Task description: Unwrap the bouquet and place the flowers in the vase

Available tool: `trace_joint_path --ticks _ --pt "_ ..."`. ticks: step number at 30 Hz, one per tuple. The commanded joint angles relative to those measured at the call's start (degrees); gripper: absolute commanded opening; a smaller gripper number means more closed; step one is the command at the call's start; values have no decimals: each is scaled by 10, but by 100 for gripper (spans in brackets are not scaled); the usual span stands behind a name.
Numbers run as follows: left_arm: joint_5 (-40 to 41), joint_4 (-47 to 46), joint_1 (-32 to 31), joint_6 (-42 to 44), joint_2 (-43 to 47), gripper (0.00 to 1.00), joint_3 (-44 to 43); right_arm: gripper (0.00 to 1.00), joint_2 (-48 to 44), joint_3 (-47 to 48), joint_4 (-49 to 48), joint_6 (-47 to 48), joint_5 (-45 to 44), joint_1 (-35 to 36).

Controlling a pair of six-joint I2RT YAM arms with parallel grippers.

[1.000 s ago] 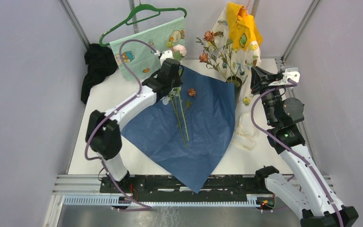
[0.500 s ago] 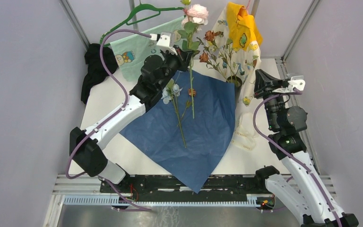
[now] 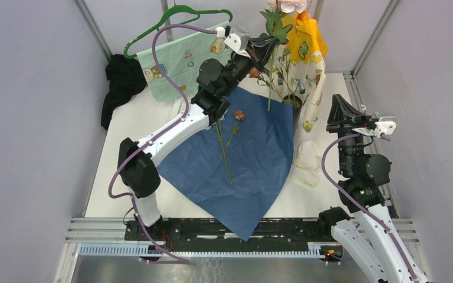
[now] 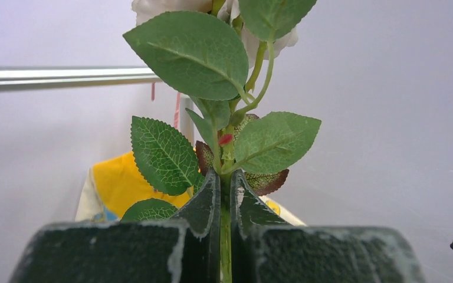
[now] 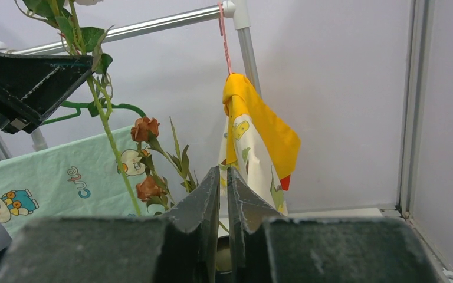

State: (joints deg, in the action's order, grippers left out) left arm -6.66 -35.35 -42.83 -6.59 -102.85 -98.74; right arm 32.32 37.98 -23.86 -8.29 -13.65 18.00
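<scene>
The bouquet is undone: its blue wrapping paper (image 3: 248, 165) lies flat on the table. A rust-orange flower (image 3: 239, 115) and a long green stem (image 3: 225, 154) rest on it. My left gripper (image 3: 266, 42) (image 4: 225, 174) is raised high at the back, shut on the stem (image 4: 225, 236) of a pink rose (image 3: 284, 5). The stem hangs down just left of the dark vase (image 3: 295, 102). The vase holds rust-orange flowers (image 3: 261, 44) (image 5: 144, 128). My right gripper (image 3: 336, 106) (image 5: 224, 168) stands right of the vase, jaws shut to a thin slit with nothing between them.
A mint cloth on a green hanger (image 3: 180, 56) hangs at the back. The yellow and white garment (image 3: 304, 35) hangs right behind the vase. A black cloth heap (image 3: 121, 82) lies at the back left. A cream strip (image 3: 307, 168) lies right of the paper.
My left arm has raised the already held pink rose and carried it up and right, close to the vase. My right gripper has drawn back rightward and its jaws have narrowed.
</scene>
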Motion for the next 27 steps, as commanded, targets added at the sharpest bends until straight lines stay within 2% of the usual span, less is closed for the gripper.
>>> trace_joint_path --ticks 1,8,17,27 --pt "-29 -112 -5 18 -31 2 -56 14 -16 -11 -32 1 -15 0" --pt "-51 -133 -19 15 -62 2 -114 13 -29 -27 -43 -1 -15 0" --pt "-68 -199 -20 -25 -130 2 -147 13 -40 -29 -42 1 -10 0" --pt "-73 -235 -20 -73 -153 2 -97 13 -36 -31 -44 7 -19 0"
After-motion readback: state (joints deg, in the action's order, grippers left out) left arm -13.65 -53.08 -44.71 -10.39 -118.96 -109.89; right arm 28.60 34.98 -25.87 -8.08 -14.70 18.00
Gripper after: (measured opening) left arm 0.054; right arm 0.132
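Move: The pink flower is held upright in the left hand. The vase it is being taken to stands about 12 cm to that hand's right, level with it fore and aft, its middle some 39 cm below. The roses already in the vase lean back to about 3 cm left of the hand, 5 cm farther out and 12 cm lower; the hanging shirt is about 13 cm ahead and 13 cm right. From the right hand, the vase lies about 13 cm ahead, 4 cm left, 31 cm below. Fingers still pinching the pink flower's stem, the left hand carries it about 6 cm right towards the vase. It rises some 5 cm on the way, easing slightly back, then sinks and comes forward again to its starting height, the wrist tipping the fingers up and swinging clockwise, each about 10 degrees. ##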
